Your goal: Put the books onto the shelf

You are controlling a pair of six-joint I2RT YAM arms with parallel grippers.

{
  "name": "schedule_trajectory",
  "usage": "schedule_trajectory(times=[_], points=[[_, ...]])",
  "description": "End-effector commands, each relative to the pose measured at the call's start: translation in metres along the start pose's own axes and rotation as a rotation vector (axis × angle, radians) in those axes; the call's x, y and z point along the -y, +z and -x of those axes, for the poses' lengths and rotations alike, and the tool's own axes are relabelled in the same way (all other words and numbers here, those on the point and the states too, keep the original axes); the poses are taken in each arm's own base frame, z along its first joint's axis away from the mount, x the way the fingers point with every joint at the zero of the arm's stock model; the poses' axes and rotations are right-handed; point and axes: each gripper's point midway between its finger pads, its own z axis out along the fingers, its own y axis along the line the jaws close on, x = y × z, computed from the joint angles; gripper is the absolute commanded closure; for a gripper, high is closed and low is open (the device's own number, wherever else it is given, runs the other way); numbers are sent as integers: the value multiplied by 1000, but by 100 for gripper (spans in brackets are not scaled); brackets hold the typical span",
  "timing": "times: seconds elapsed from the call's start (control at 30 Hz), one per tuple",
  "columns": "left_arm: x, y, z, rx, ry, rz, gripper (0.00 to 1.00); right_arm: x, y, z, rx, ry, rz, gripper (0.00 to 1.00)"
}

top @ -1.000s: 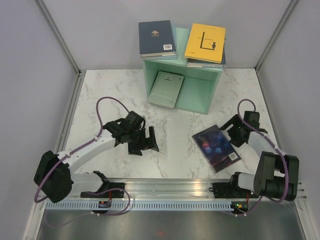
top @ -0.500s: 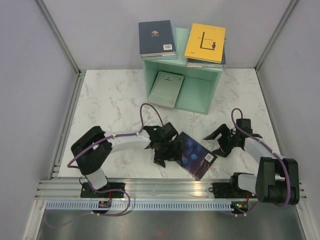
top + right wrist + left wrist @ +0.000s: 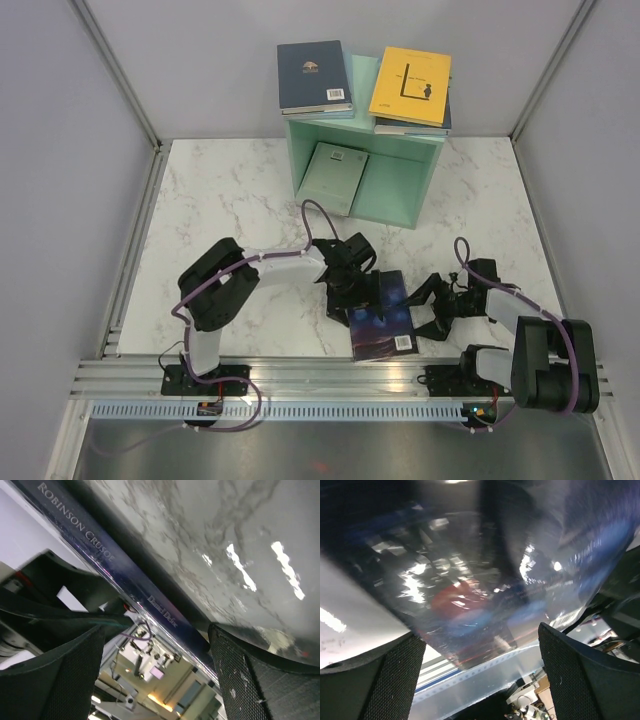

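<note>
A dark galaxy book (image 3: 384,322) lies flat near the table's front edge, partly over the rail. My left gripper (image 3: 360,296) is open at its far left corner. In the left wrist view the glossy cover (image 3: 470,580) fills the top, with the fingers (image 3: 390,680) wide apart below it. My right gripper (image 3: 428,308) is open at the book's right edge. Its wrist view shows the spine (image 3: 100,550) running diagonally above its fingers (image 3: 260,680). The mint-green shelf (image 3: 400,185) stands at the back. A pale green book (image 3: 335,178) leans inside it. A navy book (image 3: 314,77) and a yellow book (image 3: 411,85) lie on top.
More books are stacked under the yellow one (image 3: 412,127). The aluminium rail (image 3: 320,375) runs along the near edge by both arm bases. Grey walls close the left, right and back sides.
The left arm swung right from the table's left half to the galaxy book. The book slid left and toward the front edge and turned. The right gripper followed it leftward.
</note>
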Motion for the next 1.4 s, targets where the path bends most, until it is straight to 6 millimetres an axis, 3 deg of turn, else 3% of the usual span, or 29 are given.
schedule_trajectory(times=[0.0, 0.2, 0.3, 0.43, 0.57, 0.63, 0.67, 0.7, 0.77, 0.87, 0.93, 1.07, 1.23, 1.3, 1.37], points=[[-1, 22, 42, 138, 5, 21, 6, 65, 1, -7, 16, -56, -256, 12], [-10, 20, 34, 132, -32, 30, 6, 65, 6, 7, 68, -79, -249, 11], [-14, 20, 29, 122, -42, 20, 6, 52, 17, 12, 86, -63, -147, 15], [-2, 23, 23, 102, -46, -75, 6, 25, 19, 18, 117, -44, -8, 24], [7, 27, 21, 88, -43, -142, 6, -17, 9, 16, 120, -77, 185, 40], [15, 28, 24, 91, -32, -177, 6, -30, 3, 14, 115, -101, 226, 55], [24, 31, 25, 76, -25, -218, 6, -46, -4, 6, 91, -148, 249, 75], [27, 30, 27, 84, -22, -231, 6, -45, -4, 5, 86, -140, 244, 75], [36, 32, 28, 69, -16, -263, 6, -52, -7, 2, 76, -166, 239, 90], [50, 31, 31, 61, -2, -315, 6, -53, -10, 7, 91, -165, 168, 99], [56, 30, 31, 50, -1, -335, 7, -53, -13, 9, 93, -154, 128, 100], [66, 23, 30, 36, 7, -367, 7, -91, -29, 25, 150, -197, 160, 100], [72, 11, 33, 18, 12, -402, 7, -124, -44, 26, 163, -205, 176, 95], [72, 8, 38, 17, 9, -413, 7, -141, -54, 25, 201, -212, 209, 81], [71, 6, 40, 7, 12, -422, 7, -163, -62, 11, 225, -248, 254, 64]])
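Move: The dark blue book lies flat between the hands, spine to the right: its middle is about 7 cm to the right hand's left, level with it front to back and some 2 cm below. From the left hand the book's middle is roughly 3 cm to the right and 2 cm lower. Counted from the right hand, the shelf's mouth is some 23 cm ahead, 10 cm left and 8 cm up; the grey-green book inside stands about 30 cm ahead and 17 cm left, near the same height. Barely shifting at first, the right hand half closes its wide-open fingers to pinch the dark blue book's spine edge, then carries it forward about 8 cm and up about 7 cm, fingertips tipping upward. The left hand, fingers still wide open, backs the book's left side, moving some 5 cm right, slightly up and forward while its fingers roll to point more to the right. ##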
